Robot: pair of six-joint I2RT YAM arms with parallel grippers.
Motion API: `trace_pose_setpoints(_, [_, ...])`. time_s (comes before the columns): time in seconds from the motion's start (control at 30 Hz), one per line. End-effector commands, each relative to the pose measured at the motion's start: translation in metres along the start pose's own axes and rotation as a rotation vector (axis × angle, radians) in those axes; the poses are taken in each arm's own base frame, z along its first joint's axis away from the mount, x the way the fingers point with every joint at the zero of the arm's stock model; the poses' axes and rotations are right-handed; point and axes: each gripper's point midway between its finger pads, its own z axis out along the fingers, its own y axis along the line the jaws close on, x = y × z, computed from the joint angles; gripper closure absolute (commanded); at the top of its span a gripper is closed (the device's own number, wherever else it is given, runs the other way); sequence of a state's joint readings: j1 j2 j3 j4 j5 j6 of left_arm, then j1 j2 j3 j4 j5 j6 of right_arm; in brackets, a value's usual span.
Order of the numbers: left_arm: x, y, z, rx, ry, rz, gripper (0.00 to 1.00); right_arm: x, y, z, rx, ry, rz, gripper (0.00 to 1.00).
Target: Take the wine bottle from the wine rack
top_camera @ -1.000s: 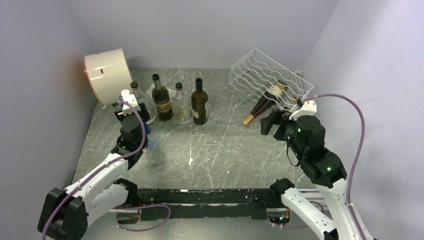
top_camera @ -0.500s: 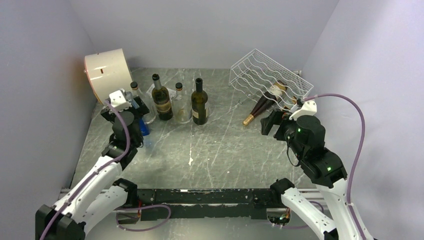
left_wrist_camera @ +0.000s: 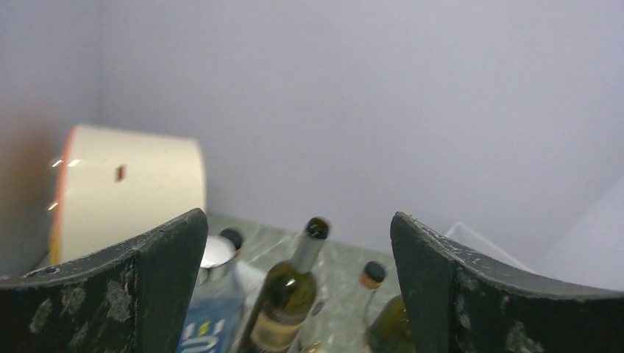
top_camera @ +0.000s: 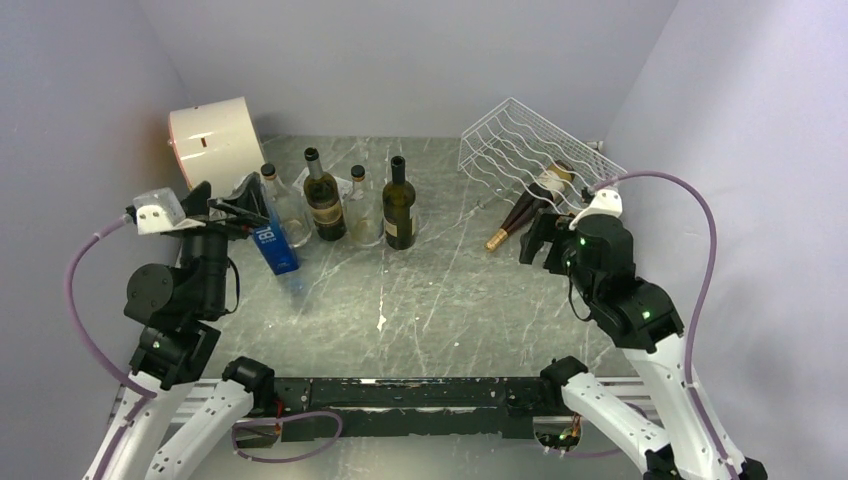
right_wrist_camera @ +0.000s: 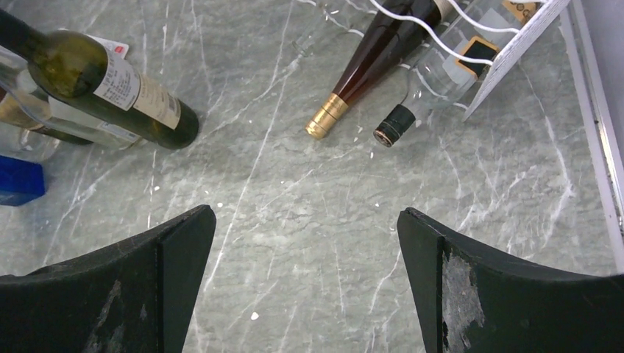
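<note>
The white wire wine rack (top_camera: 530, 150) stands tilted at the back right. A dark wine bottle (top_camera: 522, 213) with a gold foil cap lies in its lowest row, neck pointing out over the table. In the right wrist view the wine bottle (right_wrist_camera: 360, 66) lies under the wine rack's wires (right_wrist_camera: 515, 44), beside a clear bottle (right_wrist_camera: 430, 77) with a black cap. My right gripper (top_camera: 540, 242) hovers open just in front of the bottle necks, and the right gripper (right_wrist_camera: 303, 220) has nothing between its fingers. My left gripper (top_camera: 228, 203) is raised and open at the left; the left gripper (left_wrist_camera: 298, 220) is empty.
A cream drum (top_camera: 212, 140) lies at the back left. A blue bottle (top_camera: 272, 237) stands upright beside several other upright bottles, among them a green one (top_camera: 324, 200) and a dark one (top_camera: 399, 208). Grey walls close in on both sides.
My left gripper opened, let go of the blue bottle and drew back up and to the left. My right arm shifted slightly toward the rack.
</note>
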State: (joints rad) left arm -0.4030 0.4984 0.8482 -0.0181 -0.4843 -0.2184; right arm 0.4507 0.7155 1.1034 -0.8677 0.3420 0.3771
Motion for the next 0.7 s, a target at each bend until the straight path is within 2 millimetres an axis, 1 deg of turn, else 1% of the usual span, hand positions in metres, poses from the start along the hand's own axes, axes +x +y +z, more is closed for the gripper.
trace_pose_setpoints(0.0, [-0.024,-0.054,0.006,0.277,-0.115,-0.011,0.02,-0.007,0.007,0.005,0.001,0.009,0.05,0.0])
trace_pose_setpoints(0.07, [-0.032,-0.068,0.013,0.324,-0.144,-0.006,0.02,-0.002,0.007,0.014,0.03,0.025,0.099,0.0])
trace_pose_setpoints(0.13, [-0.034,-0.079,0.023,0.352,-0.142,-0.006,0.02,0.006,0.008,0.026,0.056,0.046,0.134,0.0])
trace_pose_setpoints(0.23, [-0.031,-0.094,0.036,0.39,-0.112,-0.008,0.03,0.018,0.014,0.047,0.074,0.084,0.171,0.0])
trace_pose_setpoints(0.3, [-0.02,-0.102,0.041,0.424,-0.086,0.001,0.04,0.028,0.021,0.064,0.069,0.119,0.179,0.0])
trace_pose_setpoints(0.37, [-0.005,-0.106,0.042,0.454,-0.061,0.02,0.05,0.034,0.031,0.081,0.052,0.142,0.187,0.0])
trace_pose_setpoints(0.43, [0.01,-0.107,0.04,0.479,-0.043,0.047,0.05,0.039,0.04,0.099,0.034,0.156,0.19,0.0])
trace_pose_setpoints(0.5, [0.025,-0.103,0.038,0.487,-0.032,0.07,0.05,0.042,0.048,0.118,0.028,0.165,0.188,0.0])
trace_pose_setpoints(0.6, [0.036,-0.102,0.033,0.512,-0.019,0.093,0.06,0.049,0.051,0.151,0.079,0.16,0.217,0.0])
trace_pose_setpoints(0.67, [0.042,-0.103,0.029,0.539,-0.015,0.132,0.12,0.055,0.046,0.175,0.152,0.141,0.254,0.0])
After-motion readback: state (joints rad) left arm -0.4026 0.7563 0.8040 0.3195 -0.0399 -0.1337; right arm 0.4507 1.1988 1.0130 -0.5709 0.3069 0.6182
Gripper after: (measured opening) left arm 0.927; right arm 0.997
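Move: The wine bottle with the gold cap, lying in the rack, has its middle about 25 cm ahead of the right hand, 2 cm right and 23 cm below; the clear bottle beside it lies roughly 10 cm farther right. For the left hand that wine bottle is some 65 cm right, 23 cm ahead, 37 cm below; the blue bottle stands 10 cm ahead and 1 cm left, the olive bottle 18 cm ahead and 12 cm right, both about 27 cm below. The right hand, fingers wide open and empty, dives about 11 cm down and 9 cm forward while drifting 6 cm left, speeding up towards the gold-capped neck poking out of the rack and tipping down some 15 degrees. The open left hand swings 10 cm right and 5 forward above the standing bottles, rising slightly then sinking back, turning clockwise. ##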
